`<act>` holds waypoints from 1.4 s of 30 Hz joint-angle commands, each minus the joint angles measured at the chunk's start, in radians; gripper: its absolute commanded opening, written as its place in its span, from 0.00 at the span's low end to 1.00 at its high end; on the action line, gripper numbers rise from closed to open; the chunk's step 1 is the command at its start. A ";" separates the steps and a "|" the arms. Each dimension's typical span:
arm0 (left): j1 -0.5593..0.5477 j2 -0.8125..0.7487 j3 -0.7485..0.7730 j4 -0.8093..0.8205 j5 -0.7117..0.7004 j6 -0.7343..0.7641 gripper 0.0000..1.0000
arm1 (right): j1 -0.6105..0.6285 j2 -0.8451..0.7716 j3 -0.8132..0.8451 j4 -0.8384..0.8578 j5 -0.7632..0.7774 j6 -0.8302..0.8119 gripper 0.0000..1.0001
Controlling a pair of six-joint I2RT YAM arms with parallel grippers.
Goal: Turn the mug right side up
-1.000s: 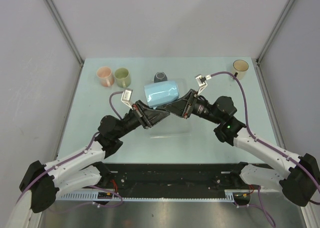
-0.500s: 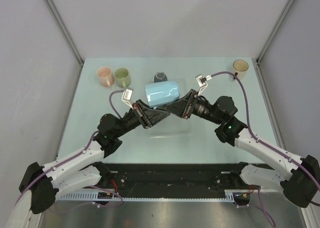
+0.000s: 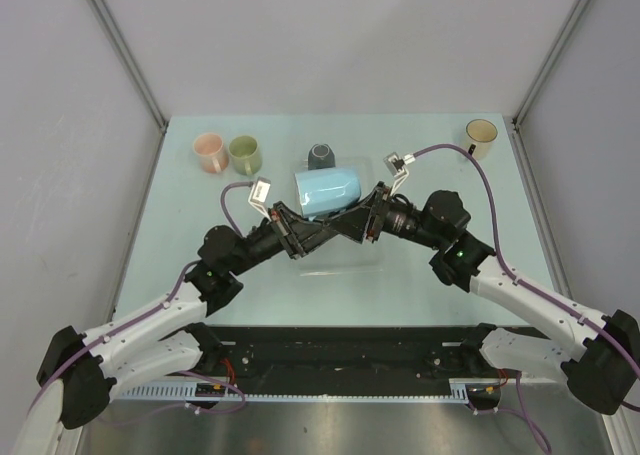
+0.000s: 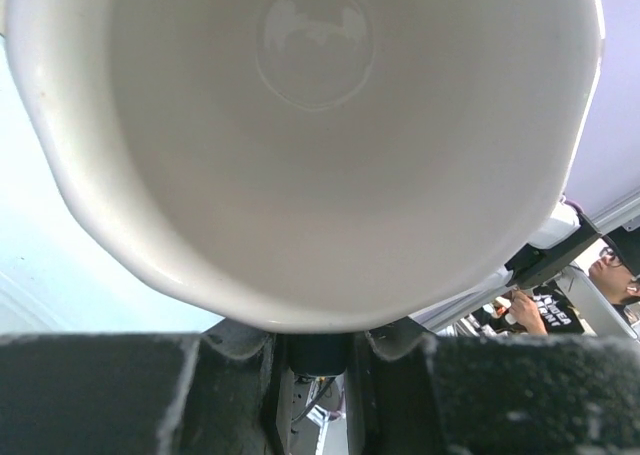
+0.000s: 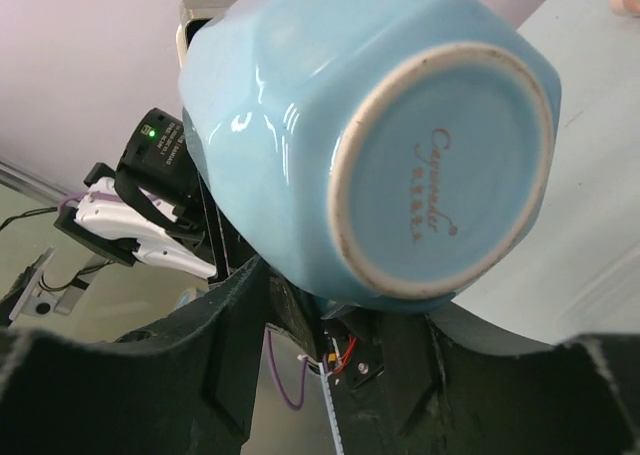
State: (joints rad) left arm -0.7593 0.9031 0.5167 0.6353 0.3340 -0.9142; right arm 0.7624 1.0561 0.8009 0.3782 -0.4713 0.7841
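The light blue mug (image 3: 327, 192) is held in the air over the middle of the table, lying on its side. Its white inside (image 4: 320, 125) faces the left wrist camera and its base (image 5: 440, 165) faces the right wrist camera. My left gripper (image 3: 312, 227) is under the mug from the left, its fingers (image 4: 235, 340) close together and shut on the mug's rim. My right gripper (image 3: 352, 222) comes from the right, its fingers (image 5: 235, 315) spread on either side of the mug's lower edge.
A pink cup (image 3: 208, 151) and a green cup (image 3: 245, 154) stand at the back left. A dark cup (image 3: 321, 155) stands just behind the held mug. A beige cup (image 3: 481, 135) stands at the back right corner. The two grippers nearly touch under the mug.
The mug has shifted slightly right and turned a little. My right gripper has moved in closer under it. The left gripper has dipped slightly.
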 commanded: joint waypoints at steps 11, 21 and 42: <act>0.009 -0.076 0.046 0.052 -0.082 0.083 0.00 | -0.011 -0.076 0.069 -0.087 -0.049 -0.048 0.66; 0.119 -0.171 0.154 -0.219 -0.127 0.175 0.00 | -0.037 -0.235 0.076 -0.367 0.045 -0.167 0.74; 0.518 0.314 0.715 -1.264 -0.619 0.588 0.00 | 0.061 -0.189 0.166 -0.898 0.657 -0.295 0.75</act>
State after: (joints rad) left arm -0.3435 1.1530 1.1473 -0.6071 -0.2462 -0.3607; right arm 0.8070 0.8875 0.9180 -0.4725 0.0582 0.5110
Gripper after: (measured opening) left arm 0.236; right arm 0.742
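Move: My left hand already holds the blue mug by its rim. The open table I take it towards is some 25 cm ahead, 27 cm to the left and 25 cm below; from my right hand it lies about 24 cm ahead, 28 cm left and 27 cm down. From my left hand the green mug stands about 35 cm ahead and 23 cm left, the pink mug about 36 cm ahead and 32 cm left, and the far grey mug about 33 cm ahead and 2 cm left, all some 23 cm lower. Keeping my pinch on the blue mug's rim, I linger, then swing my left hand left and forward about 25 cm towards the table by the pink and green mugs, rising slightly before sinking to 8 cm lower, while the wrist turns nearly 80 degrees counter-clockwise and over until the fingers point forward and down. My right hand, already slack, opens wider and draws off about 10 cm to the right and 9 cm down, fingers tipping downward. ##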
